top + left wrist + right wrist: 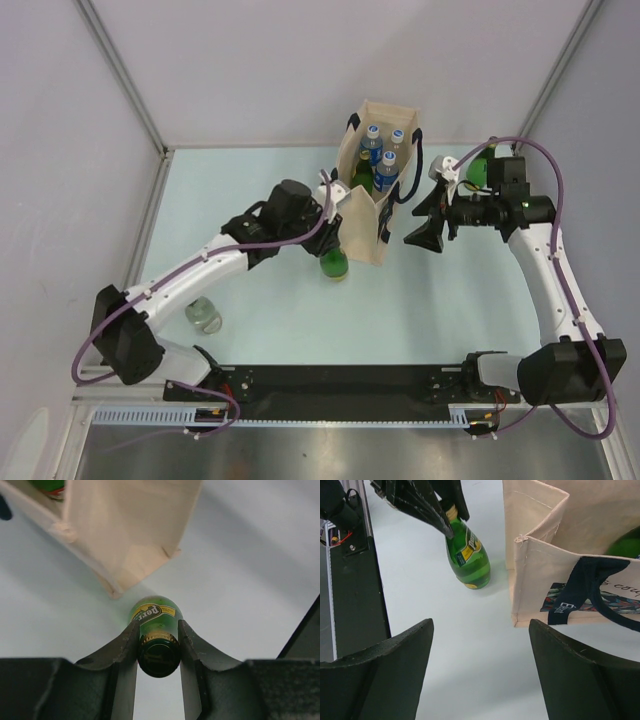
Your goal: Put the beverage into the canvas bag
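The beverage, a green glass bottle (154, 614) with a yellow label, leans slightly on the table by the near left corner of the canvas bag (368, 232). My left gripper (158, 647) is shut on its neck just under the cap. The same bottle (470, 557) shows in the right wrist view under the left gripper's fingers (415, 500). The beige bag (545, 590) with its navy handle (590, 582) stands upright and holds several blue-capped bottles (386, 165) and a green one (362, 178). My right gripper (480, 672) hangs open and holds nothing, to the right of the bag (130, 535).
A clear bottle (205, 315) lies on the table near the left arm's base. Another green bottle (479, 168) stands behind the right wrist. White walls close in the table on the left, back and right. The black base rail (340, 382) runs along the near edge.
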`<action>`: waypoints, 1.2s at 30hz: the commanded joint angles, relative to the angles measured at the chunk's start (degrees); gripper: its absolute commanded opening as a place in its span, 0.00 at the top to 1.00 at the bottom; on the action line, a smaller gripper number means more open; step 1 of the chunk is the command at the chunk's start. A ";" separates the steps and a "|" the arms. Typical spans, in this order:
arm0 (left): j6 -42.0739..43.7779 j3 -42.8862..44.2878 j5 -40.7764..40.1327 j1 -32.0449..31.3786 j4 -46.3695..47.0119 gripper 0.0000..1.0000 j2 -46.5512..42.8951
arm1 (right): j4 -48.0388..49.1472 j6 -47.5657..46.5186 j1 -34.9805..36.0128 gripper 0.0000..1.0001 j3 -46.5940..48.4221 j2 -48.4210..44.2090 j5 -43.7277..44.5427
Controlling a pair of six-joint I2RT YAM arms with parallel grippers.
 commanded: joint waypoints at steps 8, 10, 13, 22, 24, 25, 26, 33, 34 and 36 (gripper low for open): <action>0.42 4.35 0.88 -6.73 11.02 1.00 5.26 | -1.35 -4.58 0.69 0.17 -3.24 -2.22 -0.09; 0.68 4.36 0.01 -7.78 11.02 0.98 6.05 | -1.35 -5.02 0.95 0.17 -3.68 -2.40 -0.09; 1.03 4.01 -0.96 -8.75 11.02 0.94 6.58 | -1.26 -5.46 1.30 0.17 -4.38 -2.40 0.00; 0.59 1.20 -5.00 -9.46 10.75 0.48 3.43 | -3.45 -9.23 2.62 0.17 -5.44 -1.78 -0.09; 0.24 0.67 -5.97 -9.46 11.28 0.40 1.50 | -4.16 -11.08 3.32 0.17 -5.44 -1.34 -0.18; 0.33 0.23 -6.32 -9.37 11.46 0.38 0.79 | -4.77 -11.78 3.50 0.17 -5.35 -1.17 -0.09; 0.07 -0.04 -6.41 -9.37 11.63 0.35 0.26 | -5.39 -12.83 3.76 0.16 -5.35 -0.82 -0.44; -1.51 -3.20 -12.89 -9.11 12.07 0.16 -6.41 | -9.79 -23.47 8.67 0.15 -4.82 1.47 -1.06; -1.52 -4.60 -14.05 -8.85 12.07 0.13 -8.16 | -9.53 -24.26 9.64 0.14 -4.82 1.64 -0.62; -3.62 -6.10 -15.46 -7.62 11.90 0.11 -9.93 | -8.13 -24.89 11.84 0.14 -4.65 2.69 0.52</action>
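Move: The green bottle already hangs by its neck in the left fingers, its base tilted forward. The bare table spot it is bound for lies about 6 cm to the right of the left hand, 3 cm back and some 19 cm below. The canvas bag's middle is roughly 16 cm ahead of that hand, 13 cm to its right and 7 cm lower. For the open right hand, the bottle is about 17 cm to the left, 2 cm back and 13 cm below, and the bag some 16 cm ahead, 5 cm left and 14 cm below. The green bottle is carried about 6 cm right, slightly back and 4 cm down to the table by the left hand, whose fingers then open and lift off some 9 cm, wrist tipping up, with a drift back left. Meanwhile the right hand, still open and empty, sinks 5 cm, draws back and left towards the bottle and turns about 15 degrees counter-clockwise. ##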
